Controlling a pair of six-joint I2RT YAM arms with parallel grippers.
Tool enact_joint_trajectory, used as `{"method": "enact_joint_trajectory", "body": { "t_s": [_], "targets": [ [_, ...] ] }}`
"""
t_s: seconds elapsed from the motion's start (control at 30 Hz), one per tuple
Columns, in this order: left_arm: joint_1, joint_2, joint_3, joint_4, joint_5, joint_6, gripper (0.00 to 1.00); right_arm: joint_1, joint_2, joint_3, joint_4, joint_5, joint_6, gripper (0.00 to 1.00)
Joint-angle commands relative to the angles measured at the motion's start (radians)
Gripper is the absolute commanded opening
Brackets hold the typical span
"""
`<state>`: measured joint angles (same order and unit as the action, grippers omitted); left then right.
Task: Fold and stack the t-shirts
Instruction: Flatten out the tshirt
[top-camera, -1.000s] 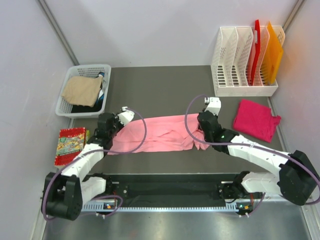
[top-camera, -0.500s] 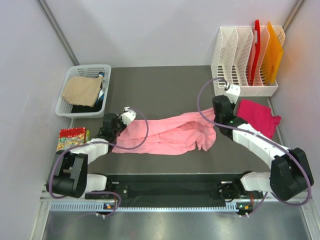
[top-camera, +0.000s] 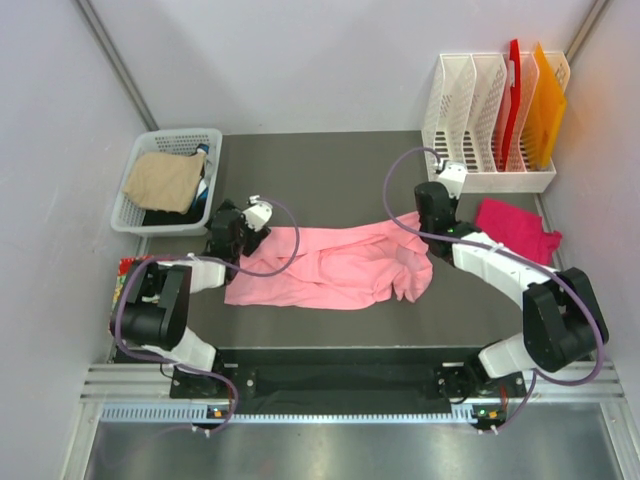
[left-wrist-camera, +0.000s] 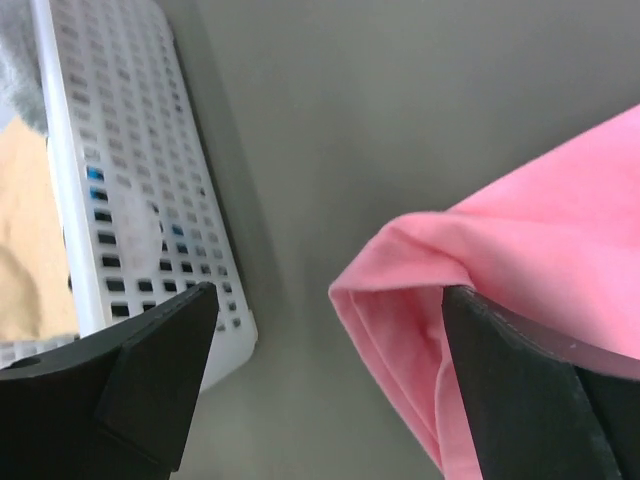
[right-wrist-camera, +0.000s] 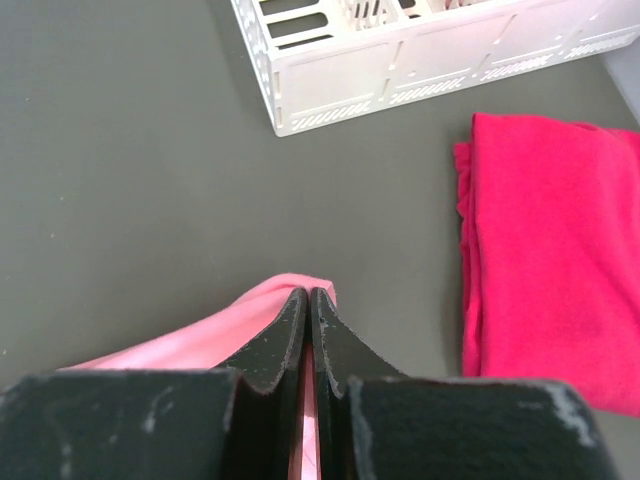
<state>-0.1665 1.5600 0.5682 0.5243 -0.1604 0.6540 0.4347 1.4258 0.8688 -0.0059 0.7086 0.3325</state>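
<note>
The salmon-pink t-shirt (top-camera: 330, 268) lies spread and rumpled across the middle of the dark mat. My left gripper (top-camera: 240, 232) hovers open at its far left corner. In the left wrist view the folded pink corner (left-wrist-camera: 420, 260) sits loose between the wide-apart fingers (left-wrist-camera: 328, 295). My right gripper (top-camera: 428, 222) is shut on the pink shirt's far right corner and lifts it. In the right wrist view, pink cloth (right-wrist-camera: 200, 345) shows pinched at the closed tips (right-wrist-camera: 310, 292). The magenta t-shirt (top-camera: 515, 232) lies folded to the right, also visible (right-wrist-camera: 550, 270) beside the right gripper.
A white basket (top-camera: 130, 215) holding tan cloth stands at the back left, its wall (left-wrist-camera: 120, 200) close to my left fingers. A white file organiser (top-camera: 490, 180) with red and orange folders stands at the back right, seen ahead (right-wrist-camera: 400, 60). A patterned flat piece (top-camera: 128, 278) lies under the left arm.
My left gripper has opened and let go of the pink shirt's left corner. My right gripper has carried its corner toward the back right, lifting that side.
</note>
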Motion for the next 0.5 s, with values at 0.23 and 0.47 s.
{"method": "enact_joint_trajectory", "body": {
  "t_s": [0.23,0.47],
  "targets": [
    [0.010,-0.333,-0.145,-0.156,0.100,-0.031,0.99,0.044,-0.030,0.004,0.052,0.000,-0.020,0.00],
    [0.010,-0.358,-0.160,-0.244,0.151,-0.051,0.88,0.059,-0.030,0.004,0.052,0.008,-0.020,0.00]
  ]
}}
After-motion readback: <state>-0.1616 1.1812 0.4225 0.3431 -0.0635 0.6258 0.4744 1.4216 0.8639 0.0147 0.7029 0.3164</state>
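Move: The pink t-shirt's far left corner lies just ahead of the left hand's open fingers, about 2 cm out and 3 cm below; its near left corner is some 17 cm back and 3 cm left. The laundry basket stands about 14 cm left and 8 cm ahead. The right hand holds the far right corner at its tips, with the white rack roughly 15 cm ahead and 12 cm right, and the folded red shirt about 17 cm right and 6 cm back. Back towards its base and then upward as well, the left hand draws off from the t-shirt's far left corner, about 5 cm back and 3.5 cm up, its fingers staying wide open and the wrist barely turning. The right hand keeps its pinch on the far right corner, held above the table, and eases 1.5 cm or so to the left. ##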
